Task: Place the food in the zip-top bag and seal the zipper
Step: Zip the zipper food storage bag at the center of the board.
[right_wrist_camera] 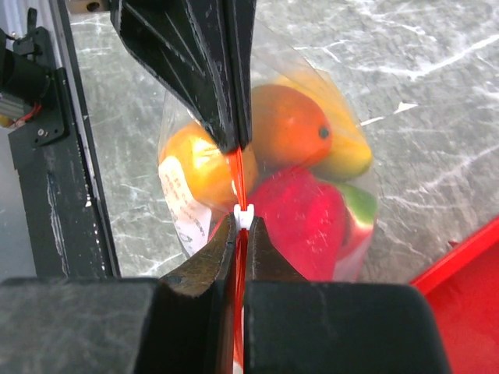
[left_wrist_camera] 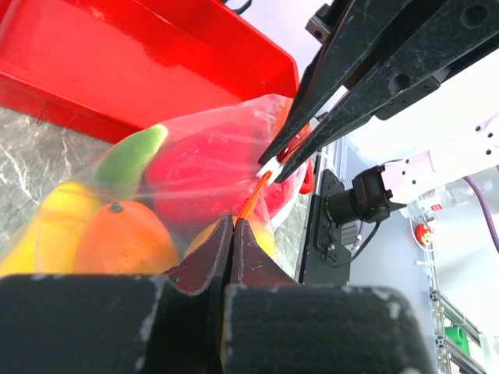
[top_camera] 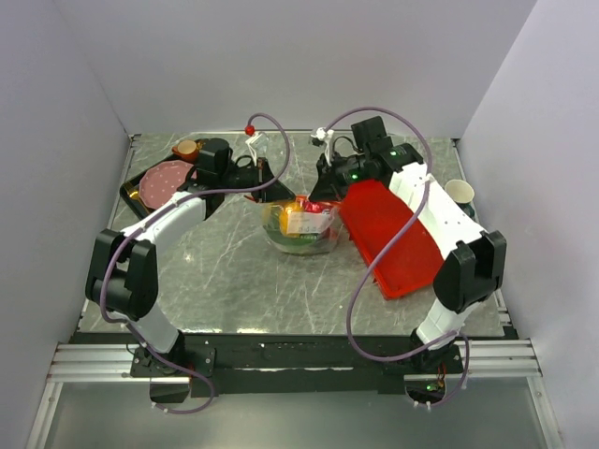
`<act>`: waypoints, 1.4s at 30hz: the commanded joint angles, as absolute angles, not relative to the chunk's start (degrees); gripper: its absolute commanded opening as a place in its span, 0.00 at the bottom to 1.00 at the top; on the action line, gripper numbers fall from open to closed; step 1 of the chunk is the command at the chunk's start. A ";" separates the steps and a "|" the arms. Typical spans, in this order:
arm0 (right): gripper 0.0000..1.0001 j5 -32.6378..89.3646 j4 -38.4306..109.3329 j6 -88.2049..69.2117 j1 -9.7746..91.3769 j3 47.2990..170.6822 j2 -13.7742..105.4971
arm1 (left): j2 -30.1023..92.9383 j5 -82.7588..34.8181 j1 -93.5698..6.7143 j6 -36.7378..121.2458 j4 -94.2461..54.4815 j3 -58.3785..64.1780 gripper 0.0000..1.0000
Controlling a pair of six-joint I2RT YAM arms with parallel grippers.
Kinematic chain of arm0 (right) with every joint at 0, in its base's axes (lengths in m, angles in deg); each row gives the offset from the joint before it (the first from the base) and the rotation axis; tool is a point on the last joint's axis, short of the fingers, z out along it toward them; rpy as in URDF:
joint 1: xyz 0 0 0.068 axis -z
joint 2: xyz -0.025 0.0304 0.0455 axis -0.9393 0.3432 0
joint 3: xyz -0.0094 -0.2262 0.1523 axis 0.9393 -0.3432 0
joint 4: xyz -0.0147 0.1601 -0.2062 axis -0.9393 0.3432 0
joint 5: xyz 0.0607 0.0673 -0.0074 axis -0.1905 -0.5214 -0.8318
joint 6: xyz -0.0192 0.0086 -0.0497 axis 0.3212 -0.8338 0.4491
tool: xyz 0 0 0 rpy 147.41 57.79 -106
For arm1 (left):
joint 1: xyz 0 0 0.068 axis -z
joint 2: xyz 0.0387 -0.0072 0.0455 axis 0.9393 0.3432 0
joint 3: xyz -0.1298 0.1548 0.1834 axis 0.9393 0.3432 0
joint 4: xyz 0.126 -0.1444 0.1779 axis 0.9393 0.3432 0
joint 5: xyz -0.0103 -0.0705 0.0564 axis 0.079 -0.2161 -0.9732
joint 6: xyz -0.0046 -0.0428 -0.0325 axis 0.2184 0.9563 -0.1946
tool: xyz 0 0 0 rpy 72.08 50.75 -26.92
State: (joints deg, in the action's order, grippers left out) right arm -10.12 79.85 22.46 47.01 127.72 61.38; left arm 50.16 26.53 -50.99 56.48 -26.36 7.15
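The clear zip-top bag (top_camera: 301,232) hangs between both grippers over the table's middle, with the food inside. Through the plastic in the right wrist view I see an orange (right_wrist_camera: 290,125), a yellow fruit (right_wrist_camera: 349,154) and a red watermelon slice (right_wrist_camera: 306,222). The orange-red zipper (right_wrist_camera: 238,175) runs taut between the two grippers. My left gripper (left_wrist_camera: 233,221) is shut on one end of the strip. My right gripper (right_wrist_camera: 244,224) is shut on the white slider (right_wrist_camera: 244,215). In the top view the left gripper (top_camera: 279,195) and the right gripper (top_camera: 321,195) stand close together above the bag.
A red tray (top_camera: 393,238) lies right of the bag, under the right arm. At the back left a pink plate (top_camera: 161,182) rests on a black tray, beside a brown cup (top_camera: 187,150). A paper cup (top_camera: 460,194) stands at the right edge.
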 commanded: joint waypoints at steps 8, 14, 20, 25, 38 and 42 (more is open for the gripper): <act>0.00 -4.25 84.87 20.52 54.11 122.57 51.71 | 47.68 13.66 -57.44 55.72 -23.58 8.01 0.01; 0.00 -3.90 84.08 19.91 55.95 120.72 49.51 | 46.28 11.28 -59.11 56.16 -22.88 9.06 0.01; 0.00 -4.34 82.94 18.77 56.92 120.02 48.10 | 46.19 11.89 -59.38 56.51 -23.40 9.06 0.01; 0.00 -5.65 84.16 19.20 56.92 120.72 48.98 | 46.80 17.41 -59.29 58.44 -27.35 9.76 0.01; 0.00 -9.43 85.22 18.32 56.74 121.60 50.38 | 55.50 26.74 -47.79 58.44 -32.71 -2.10 0.77; 0.00 -9.44 85.39 18.41 56.39 121.77 50.39 | 58.66 27.00 -45.59 60.91 -35.80 -3.24 0.78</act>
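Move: Between the left fingers is the bag's orange zipper track. The white slider lies some 4 cm to the right of them, level with them, and about 1 cm left of the right fingertips, which pinch the track there. From the left hand, the filled bag's middle is about 2 cm right, 5 cm back and 9 cm below. The red tray's middle sits some 20 cm right of the right hand, 5 cm back and 15 cm lower. Keeping its pinch at the slider, the right hand pulls about 8 cm to the right, slowly and then in a quick jerk, turning some 15 degrees clockwise before it stays nearly still. The left hand shoots about 10 cm left and forward, opens wide, off the track, then swings back right and up towards the slider, some 12 cm, stopping short beside the loose track. ##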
